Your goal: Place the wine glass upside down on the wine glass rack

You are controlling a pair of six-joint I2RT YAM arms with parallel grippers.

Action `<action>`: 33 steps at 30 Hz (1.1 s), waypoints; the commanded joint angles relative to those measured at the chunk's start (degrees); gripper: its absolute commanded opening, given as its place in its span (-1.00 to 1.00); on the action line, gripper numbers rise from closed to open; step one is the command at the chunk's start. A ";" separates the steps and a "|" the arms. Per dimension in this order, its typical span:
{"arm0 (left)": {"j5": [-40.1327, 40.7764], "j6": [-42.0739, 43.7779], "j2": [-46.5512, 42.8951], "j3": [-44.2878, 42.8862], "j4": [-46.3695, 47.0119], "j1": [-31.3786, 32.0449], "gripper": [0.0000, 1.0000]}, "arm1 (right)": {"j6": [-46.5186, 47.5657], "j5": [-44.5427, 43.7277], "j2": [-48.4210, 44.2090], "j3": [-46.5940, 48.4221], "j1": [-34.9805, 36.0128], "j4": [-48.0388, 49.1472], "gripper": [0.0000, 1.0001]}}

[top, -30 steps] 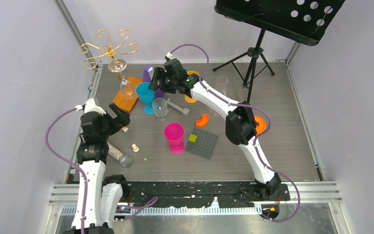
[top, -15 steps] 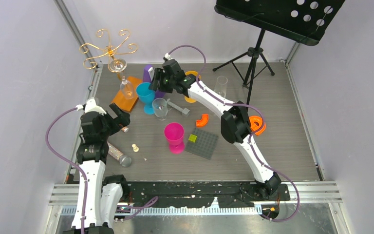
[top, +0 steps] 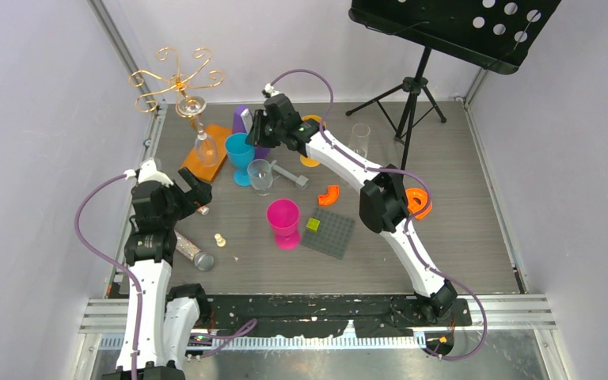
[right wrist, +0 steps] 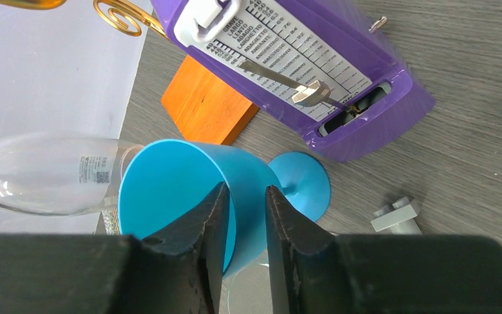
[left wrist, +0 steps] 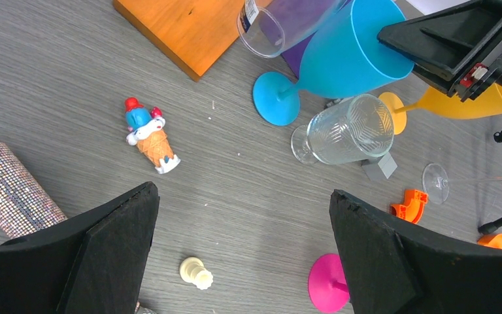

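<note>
A blue plastic wine glass (top: 237,152) stands upright beside the orange base (top: 208,161) of the gold wire wine glass rack (top: 176,77). My right gripper (right wrist: 247,191) straddles the blue glass (right wrist: 183,190): one finger inside the bowl by the rim, the other outside. Its jaws are narrow with the wall between them, and the outer finger still stands a little off the rim. A clear wine glass (top: 205,146) hangs upside down on the rack. My left gripper (left wrist: 243,191) hovers wide open and empty over bare table, left of the blue glass (left wrist: 346,62).
A purple metronome (right wrist: 301,65) stands just behind the blue glass. A clear tumbler (top: 260,176), pink goblet (top: 283,220), yellow goblet (top: 310,150), grey baseplate (top: 328,232), glitter cylinder (top: 190,249) and chess pawn (top: 219,239) are scattered about. A black music stand (top: 451,24) is at the back right.
The right jaws have narrowed from wide to a slim gap around the blue glass's wall, and that arm has edged left. The left arm has not moved.
</note>
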State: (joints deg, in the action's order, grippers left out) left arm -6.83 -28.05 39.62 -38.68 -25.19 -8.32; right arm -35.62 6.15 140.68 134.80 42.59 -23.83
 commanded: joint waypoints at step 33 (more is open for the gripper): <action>0.56 -0.62 -0.45 -2.01 -0.78 0.05 0.98 | 6.73 -5.04 -15.69 -8.70 0.17 6.61 -0.89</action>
State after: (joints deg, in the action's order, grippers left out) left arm -6.92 -28.12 39.62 -38.68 -25.56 -8.32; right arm -31.62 3.46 131.28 127.42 42.59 -20.60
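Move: The right fingers straddle the near rim of the upright blue goblet, whose middle is about 4 cm left, 1 cm back and 7 cm below. The purple metronome stands some 8 cm ahead, the short clear glass 6 cm back and 1 cm right, both lower; the wine glass hung on the rack is 14 cm left, 2 cm ahead and a little higher. From the idle left hand, the goblet is about 17 cm ahead, 10 cm right and 10 cm lower. Hold the right gripper nearly in place at the blue goblet's rim and close it until the fingers pinch the wall, one inside the cup and the other outside. Then raise the goblet by the rim, speeding up over about 5 cm, easing roughly 2 cm to the right and letting the fingertips tip up slightly. ##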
